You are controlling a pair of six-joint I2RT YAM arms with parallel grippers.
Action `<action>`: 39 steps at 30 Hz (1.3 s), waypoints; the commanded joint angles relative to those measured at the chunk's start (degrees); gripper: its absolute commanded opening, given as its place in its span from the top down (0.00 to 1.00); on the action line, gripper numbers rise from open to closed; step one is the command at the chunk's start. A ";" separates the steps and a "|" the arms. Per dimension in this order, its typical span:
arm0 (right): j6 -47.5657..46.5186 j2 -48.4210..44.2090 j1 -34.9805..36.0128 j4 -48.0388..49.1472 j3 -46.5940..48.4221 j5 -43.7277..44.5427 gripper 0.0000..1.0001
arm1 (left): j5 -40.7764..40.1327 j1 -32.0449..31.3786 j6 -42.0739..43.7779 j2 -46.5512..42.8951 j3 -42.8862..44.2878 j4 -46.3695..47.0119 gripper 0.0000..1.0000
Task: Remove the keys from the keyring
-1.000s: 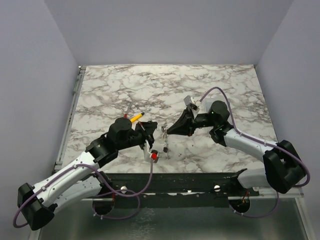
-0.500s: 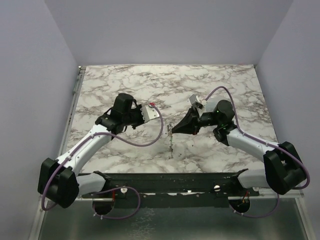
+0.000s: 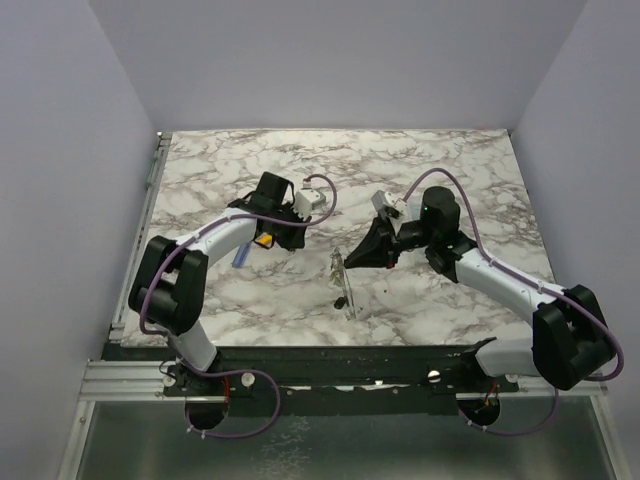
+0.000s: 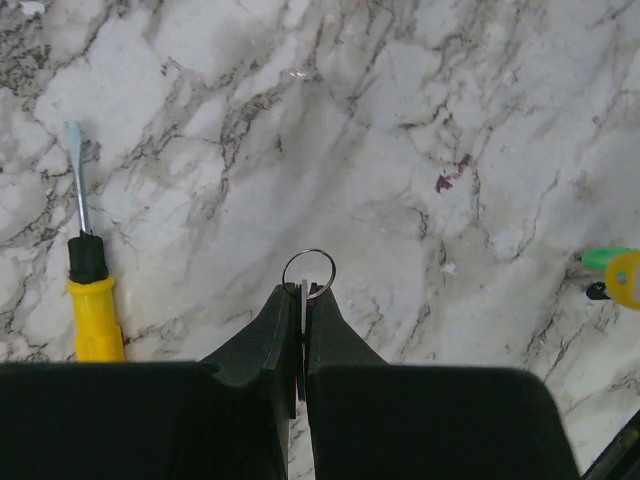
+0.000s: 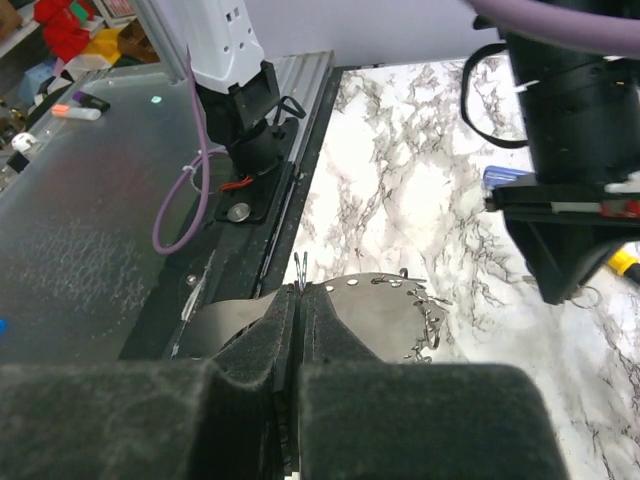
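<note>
My left gripper (image 4: 302,292) is shut on a thin flat metal key, and a small wire ring (image 4: 308,271) pokes out above the fingertips. In the top view the left gripper (image 3: 278,236) hangs low over the table's left middle. My right gripper (image 5: 300,290) is shut on the edge of a flat metal keyring plate (image 5: 385,312) with holes and small wire loops along its rim. In the top view the right gripper (image 3: 352,262) holds this plate (image 3: 339,276) tilted over the table's middle. A green and yellow tagged piece (image 4: 612,270) shows right of the left gripper.
A yellow-handled screwdriver (image 4: 86,297) lies on the marble left of the left gripper, and it also shows in the top view (image 3: 263,240). A blue stick (image 3: 240,257) lies beside it. The left arm (image 5: 580,190) shows close in the right wrist view. The table's near edge rail (image 3: 350,360) is below.
My left arm has come down low over the table, just left of the plate. My right gripper has stayed near the middle, still holding the plate.
</note>
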 commanded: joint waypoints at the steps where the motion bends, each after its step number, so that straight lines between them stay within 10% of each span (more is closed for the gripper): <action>1: -11.20 -1.72 -0.31 -13.20 4.07 -2.13 0.99 | -3.98 0.35 -7.86 4.40 6.37 -0.02 1.00; 13: -13.95 -2.11 -0.33 -17.43 6.00 -1.97 0.99 | -8.25 0.43 -15.35 11.34 6.63 4.04 0.97; 19: -14.76 -2.35 -0.44 -18.25 6.33 -2.08 0.99 | -10.67 0.75 -16.32 13.09 7.58 4.99 0.72; 25: -14.90 -2.22 -0.67 -18.52 6.45 -2.29 0.99 | -0.20 1.61 -15.99 7.14 7.72 4.70 0.38; 39: 7.13 -0.73 -1.18 8.31 0.26 1.67 0.99 | 20.76 1.46 -4.68 -19.32 -9.43 6.48 0.29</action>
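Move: The left gripper already holds the freed silver key; its bare spot on the marble is about 4 cm ahead and 5 cm below. The yellow screwdriver is roughly 7 cm ahead, 3 cm left, the blue one 3 cm ahead, 11 cm left, both some 6 cm below. The keyring hangs about 13 cm back, 12 cm right and 8 cm higher. From the right gripper the spot is some 16 cm ahead, 13 cm left, 21 cm below. Bring the left gripper about 3 cm forward, then lower the held key some 4 cm to the marble beside the yellow screwdriver, turning slightly counter-clockwise. Open the fingers wide to let go, then lift away about 14 cm and draw back towards the keyring, tilting the fingers up towards the robot's right. Keep the keyring held nearly still in the right gripper. ##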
